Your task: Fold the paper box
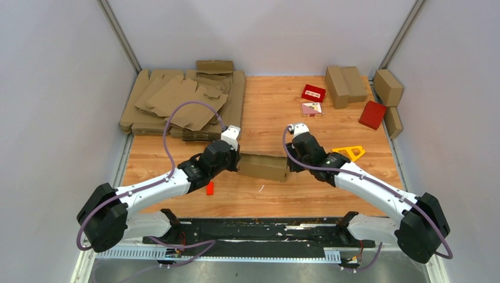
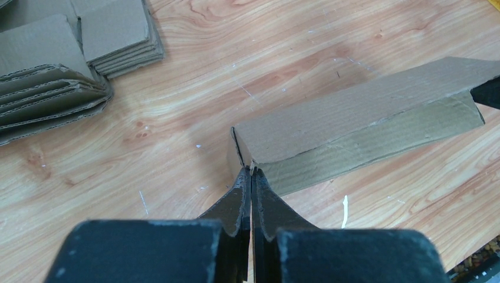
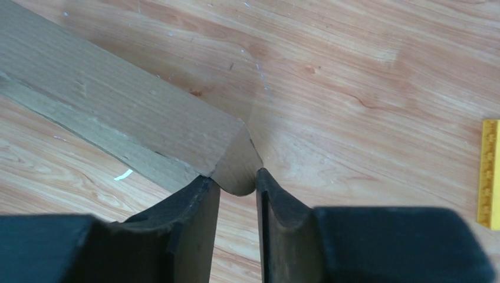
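The paper box (image 1: 263, 166) is a brown oblong carton lying on the wooden table between my two grippers. My left gripper (image 1: 237, 159) is at its left end. In the left wrist view it (image 2: 252, 172) is shut, pinching a thin cardboard edge at the corner of the box (image 2: 354, 118). My right gripper (image 1: 289, 162) is at the box's right end. In the right wrist view it (image 3: 232, 177) is open, its fingers either side of the rounded end flap (image 3: 239, 168) of the box (image 3: 118, 112).
A pile of flat cardboard sheets (image 1: 177, 100) lies at the back left, also in the left wrist view (image 2: 53, 88). Folded cartons (image 1: 345, 85) and red boxes (image 1: 372, 114) sit at the back right. A yellow triangular frame (image 1: 349, 152) lies beside the right arm. A small red piece (image 1: 210, 188) lies under the left arm.
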`<state>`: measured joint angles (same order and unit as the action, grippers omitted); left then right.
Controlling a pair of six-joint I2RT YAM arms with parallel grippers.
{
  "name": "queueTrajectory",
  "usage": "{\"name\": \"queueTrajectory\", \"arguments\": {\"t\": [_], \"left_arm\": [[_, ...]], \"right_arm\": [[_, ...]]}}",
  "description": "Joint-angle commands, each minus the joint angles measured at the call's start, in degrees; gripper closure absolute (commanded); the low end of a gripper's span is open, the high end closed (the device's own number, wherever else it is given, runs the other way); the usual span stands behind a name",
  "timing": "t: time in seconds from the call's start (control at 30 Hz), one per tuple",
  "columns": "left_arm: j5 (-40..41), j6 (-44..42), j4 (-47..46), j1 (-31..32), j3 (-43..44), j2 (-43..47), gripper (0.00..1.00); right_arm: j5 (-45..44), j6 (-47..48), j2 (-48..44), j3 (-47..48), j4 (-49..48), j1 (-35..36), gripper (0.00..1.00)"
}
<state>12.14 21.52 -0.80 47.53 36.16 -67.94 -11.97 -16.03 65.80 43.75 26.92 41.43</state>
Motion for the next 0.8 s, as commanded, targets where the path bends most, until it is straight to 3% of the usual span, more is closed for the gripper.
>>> {"name": "queueTrajectory", "arguments": {"t": [0.0, 0.37, 0.5, 0.6, 0.77], "left_arm": [[-1.3, 0.1, 0.5, 0.0, 1.6, 1.0, 1.0], [-1.2, 0.0, 0.5, 0.0, 1.0, 1.6, 1.0], [-0.7, -0.5, 0.4, 0.0, 1.2, 1.7, 1.0], [0.1, -0.7, 0.1, 0.1, 1.0, 1.6, 0.86], [0.7, -1.1, -1.6, 0.0, 0.4, 0.5, 0.76]], "right_arm": [[2.5, -1.0, 1.8, 2.2, -3.9, -0.2, 0.77], [2.6, -6.2, -1.1, 0.7, -5.4, -0.3, 0.95], [4.1, -7.4, -0.9, 2.7, -3.7, -0.4, 0.96], [5.8, -7.5, -0.5, 4.3, -1.4, -0.4, 0.96], [6.5, -7.5, -1.4, 3.4, -0.4, -0.4, 0.96]]}}
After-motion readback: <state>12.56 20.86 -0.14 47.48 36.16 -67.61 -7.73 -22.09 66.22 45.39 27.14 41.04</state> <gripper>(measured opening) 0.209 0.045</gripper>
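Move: The paper box lies between the hands, its middle some 8 cm to the right hand's left, 1 cm ahead and 2 cm lower; the right fingers straddle its right end. From the left hand, already pinching the box's near left corner, the middle is 8 cm right, 1 cm ahead, 2 cm lower. The red block is 8 cm left and 6 cm back of the left hand; the yellow triangle lies about 18 cm right and 4 cm ahead of the right hand. Right fingers close on the box's right end, easing about 2 cm left and slightly up; left fingers part. ##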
